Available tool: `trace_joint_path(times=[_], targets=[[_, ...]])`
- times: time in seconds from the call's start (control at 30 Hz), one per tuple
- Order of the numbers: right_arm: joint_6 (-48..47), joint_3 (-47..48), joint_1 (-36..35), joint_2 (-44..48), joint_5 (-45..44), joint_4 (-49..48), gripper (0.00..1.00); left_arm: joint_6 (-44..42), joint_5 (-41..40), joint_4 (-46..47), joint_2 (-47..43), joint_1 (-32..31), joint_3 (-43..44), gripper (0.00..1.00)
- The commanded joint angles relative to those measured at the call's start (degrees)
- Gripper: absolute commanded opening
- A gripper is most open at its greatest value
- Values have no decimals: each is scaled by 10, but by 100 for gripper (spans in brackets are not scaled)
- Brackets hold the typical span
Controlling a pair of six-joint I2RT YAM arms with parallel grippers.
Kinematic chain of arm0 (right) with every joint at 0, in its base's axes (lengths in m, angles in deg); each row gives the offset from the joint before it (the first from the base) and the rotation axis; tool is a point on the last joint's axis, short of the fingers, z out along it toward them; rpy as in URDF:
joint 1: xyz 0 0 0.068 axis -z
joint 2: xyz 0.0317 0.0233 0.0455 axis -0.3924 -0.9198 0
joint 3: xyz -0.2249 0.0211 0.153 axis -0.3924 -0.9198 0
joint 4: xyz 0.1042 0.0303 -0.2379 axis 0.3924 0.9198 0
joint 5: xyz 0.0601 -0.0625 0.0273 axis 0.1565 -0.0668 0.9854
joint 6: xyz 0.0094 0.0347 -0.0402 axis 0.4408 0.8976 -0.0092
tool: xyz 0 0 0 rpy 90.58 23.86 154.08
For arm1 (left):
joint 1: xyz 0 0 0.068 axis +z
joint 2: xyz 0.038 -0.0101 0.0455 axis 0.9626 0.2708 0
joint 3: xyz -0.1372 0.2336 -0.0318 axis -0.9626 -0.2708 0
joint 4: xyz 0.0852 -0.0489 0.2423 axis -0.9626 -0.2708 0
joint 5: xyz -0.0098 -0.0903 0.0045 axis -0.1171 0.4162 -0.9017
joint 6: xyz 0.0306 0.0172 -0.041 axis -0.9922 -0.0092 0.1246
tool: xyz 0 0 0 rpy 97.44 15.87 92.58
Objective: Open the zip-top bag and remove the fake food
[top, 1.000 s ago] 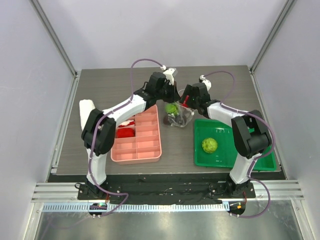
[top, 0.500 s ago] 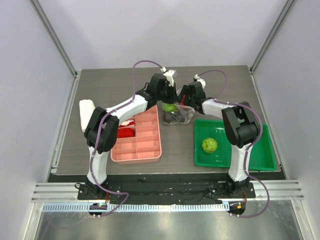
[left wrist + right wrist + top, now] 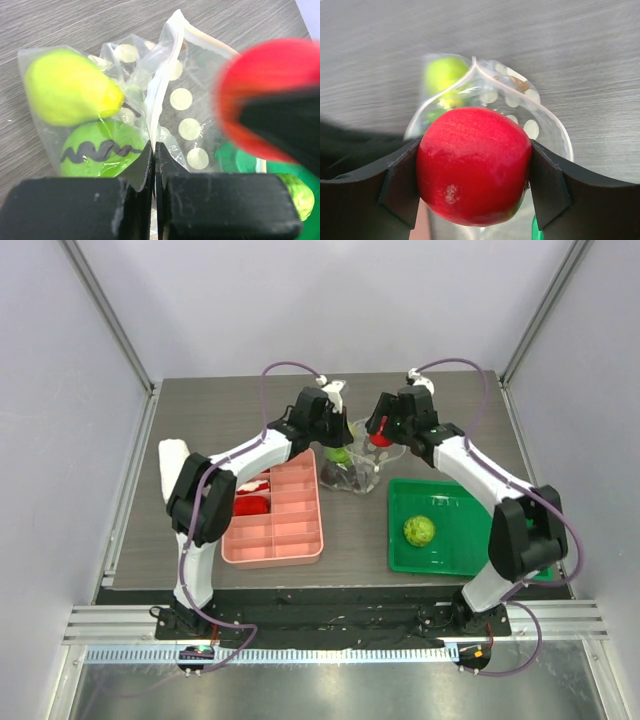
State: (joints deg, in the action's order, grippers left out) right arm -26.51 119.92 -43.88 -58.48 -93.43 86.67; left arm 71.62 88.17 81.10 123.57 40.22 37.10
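The clear dotted zip-top bag stands on the dark table with its mouth open. My left gripper is shut on one edge of the bag's rim and holds it up. Inside the bag lie a yellow-green pear and a green piece with a black squiggle. My right gripper is shut on the red apple, held just above the bag's mouth. A round bumpy green fruit lies in the green tray.
A pink divided tray holding red pieces sits left of the bag. A white object lies at the table's left edge. The green tray sits right of the bag, close to it.
My right gripper has risen from inside the bag with the red apple in its jaws. The bag now stands taller with its mouth wider. The left gripper has kept its pinch.
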Motion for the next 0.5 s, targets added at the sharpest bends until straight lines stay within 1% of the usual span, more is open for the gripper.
trace_joint_path(times=[0.0,0.1,0.13,0.2,0.23,0.3,0.33,0.37,0.4,0.43,0.47], targets=[[-10,-24,0,104,4,58,31,7,9,15,-43,5,-3,0],[-15,-60,0,171,-50,90,31,6,6,14,-51,5,-8,0],[-13,-96,1,215,-66,98,31,6,6,14,-54,5,-11,0],[10,-136,0,258,-98,115,32,10,12,20,-59,5,-17,0],[20,-177,1,294,-101,119,33,13,14,28,-62,5,-19,0],[48,-220,1,333,-103,120,33,22,27,34,-64,4,-22,0],[55,-263,2,350,-111,120,34,24,32,37,-66,4,-23,0],[67,-286,4,386,-125,120,34,27,33,38,-67,4,-23,0],[95,-307,6,402,-142,118,34,27,33,38,-69,3,-23,0],[108,-347,10,418,-171,116,35,28,33,37,-70,3,-24,0],[116,-362,20,434,-178,112,35,28,33,38,-73,3,-25,0]])
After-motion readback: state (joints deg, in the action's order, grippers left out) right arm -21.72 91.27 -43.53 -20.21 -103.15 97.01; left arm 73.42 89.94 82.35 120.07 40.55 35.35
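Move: The green tray I'm taking the red food to has its middle about 21 cm back and 22 cm to the right of my right hand, some 14 cm lower; in its left part the green ball lies about 21 cm back and 11 cm right. The clear bag hangs some 6 cm back and 4 cm left, about 11 cm down. From my left hand the tray's middle is about 20 cm back, 28 cm right and 12 cm down. Keeping the red food pinched, I swing my right hand away from the bag's mouth, about 15 cm back and 9 cm right, towards the tray: it arcs up some 5 cm first, then sinks to its starting height, turning some 10 degrees clockwise. My left fingers stay shut on the bag's rim and raise it 2 or 3 cm. ##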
